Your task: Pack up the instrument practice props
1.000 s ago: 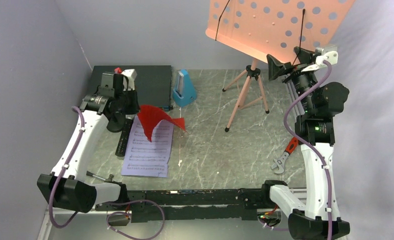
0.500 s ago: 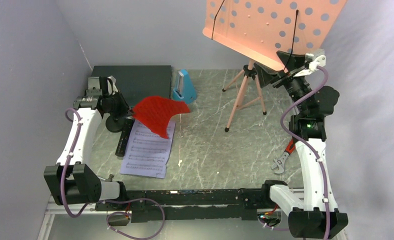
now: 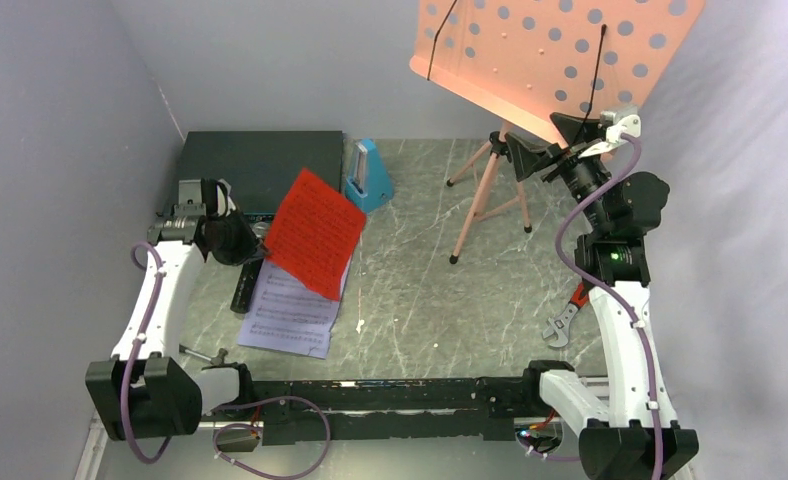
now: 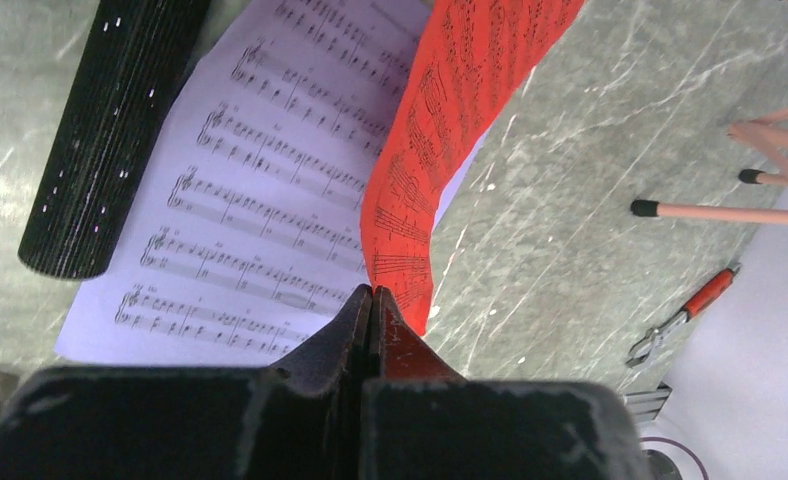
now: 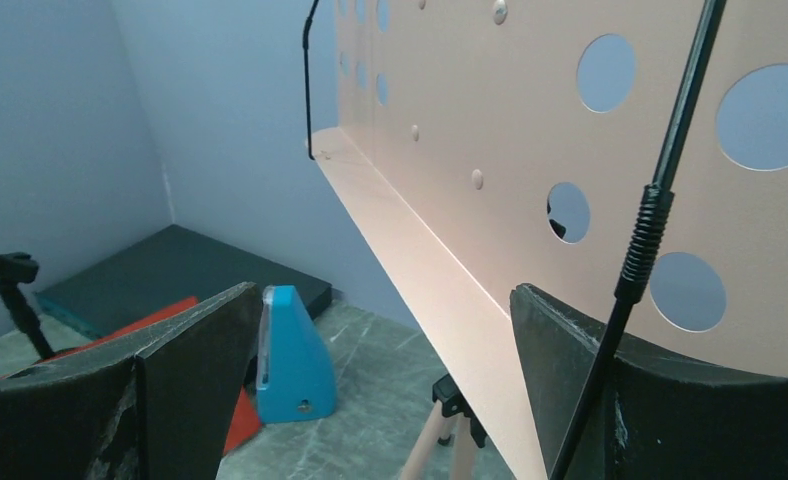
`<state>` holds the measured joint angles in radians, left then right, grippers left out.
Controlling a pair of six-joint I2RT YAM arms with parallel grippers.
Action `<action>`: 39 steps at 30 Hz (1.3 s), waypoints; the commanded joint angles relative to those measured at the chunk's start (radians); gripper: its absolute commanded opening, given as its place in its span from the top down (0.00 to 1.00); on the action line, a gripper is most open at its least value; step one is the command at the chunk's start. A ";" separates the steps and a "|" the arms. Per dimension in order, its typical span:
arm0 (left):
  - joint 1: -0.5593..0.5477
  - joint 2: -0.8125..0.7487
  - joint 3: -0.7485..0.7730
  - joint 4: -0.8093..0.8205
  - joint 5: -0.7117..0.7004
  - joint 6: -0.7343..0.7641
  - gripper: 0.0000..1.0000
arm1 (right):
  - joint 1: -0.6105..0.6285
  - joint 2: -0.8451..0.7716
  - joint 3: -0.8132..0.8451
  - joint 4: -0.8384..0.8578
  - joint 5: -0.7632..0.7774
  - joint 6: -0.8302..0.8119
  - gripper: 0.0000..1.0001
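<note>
My left gripper (image 3: pixel 232 235) (image 4: pixel 372 292) is shut on the corner of the red music sheet (image 3: pixel 315 232) (image 4: pixel 440 130). The sheet hangs tilted above the lavender music sheet (image 3: pixel 290 310) (image 4: pixel 260 190), which lies flat on the table. A black ribbed cylinder (image 3: pixel 247 280) (image 4: pixel 110 130) lies along the lavender sheet's left side. The blue metronome (image 3: pixel 368 177) (image 5: pixel 290 355) stands behind them. My right gripper (image 3: pixel 548 143) (image 5: pixel 382 290) is open, and the lower ledge of the pink music stand's board (image 3: pixel 550 55) (image 5: pixel 530 150) passes between its fingers. The stand's tripod legs (image 3: pixel 485 200) rest on the table.
A flat black box (image 3: pixel 260 165) lies at the back left. A red-handled metal wrench (image 3: pixel 562 322) lies near the right arm. A small metal tool (image 3: pixel 202 353) lies at the front left. Grey walls close in on the left, back and right.
My left gripper has drawn left and toward me with the red sheet, which has gone from curled to spread flat and tilted. My right gripper has shifted left to the board's lower edge.
</note>
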<state>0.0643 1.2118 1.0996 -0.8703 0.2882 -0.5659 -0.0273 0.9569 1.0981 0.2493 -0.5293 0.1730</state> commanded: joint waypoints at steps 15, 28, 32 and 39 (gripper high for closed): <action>0.000 -0.176 -0.122 -0.144 -0.226 0.010 0.78 | 0.004 -0.099 -0.028 -0.072 0.116 -0.094 0.00; -0.090 -0.253 -0.052 0.023 -0.128 0.062 0.07 | 0.004 -0.144 -0.062 -0.062 0.133 -0.086 0.00; -0.164 -0.277 -0.055 0.134 -0.102 0.069 0.07 | 0.005 -0.170 -0.105 -0.019 0.165 -0.063 0.00; -0.345 -0.174 -0.026 0.363 -0.111 0.103 0.08 | 0.004 -0.246 -0.200 0.064 0.179 -0.007 0.00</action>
<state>-0.1955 0.9680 1.0191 -0.6968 0.1665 -0.5041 -0.0273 0.7605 0.9512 0.2230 -0.3622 0.1158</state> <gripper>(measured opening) 0.920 0.994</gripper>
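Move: My left hand already pinches the red sheet by its near-left edge. The purple music sheet it is going onto is centred about 17 cm below that hand, some 3 cm back and 3 cm right. The microphone lies about 3 cm ahead and 8 cm left, and the blue metronome roughly 24 cm ahead and 21 cm right. From my right hand the purple sheet is some 50 cm left, 7 cm back and far below. I draw the red sheet back about 6 cm with my left hand while sinking some 4 cm and easing left, bringing it over the purple sheet. There I open the fingers wide, let go, and climb away forward and right, tipping the fingers up and outward. My open right hand backs off 3 cm or so and slides as far right beside the stand's tray. ##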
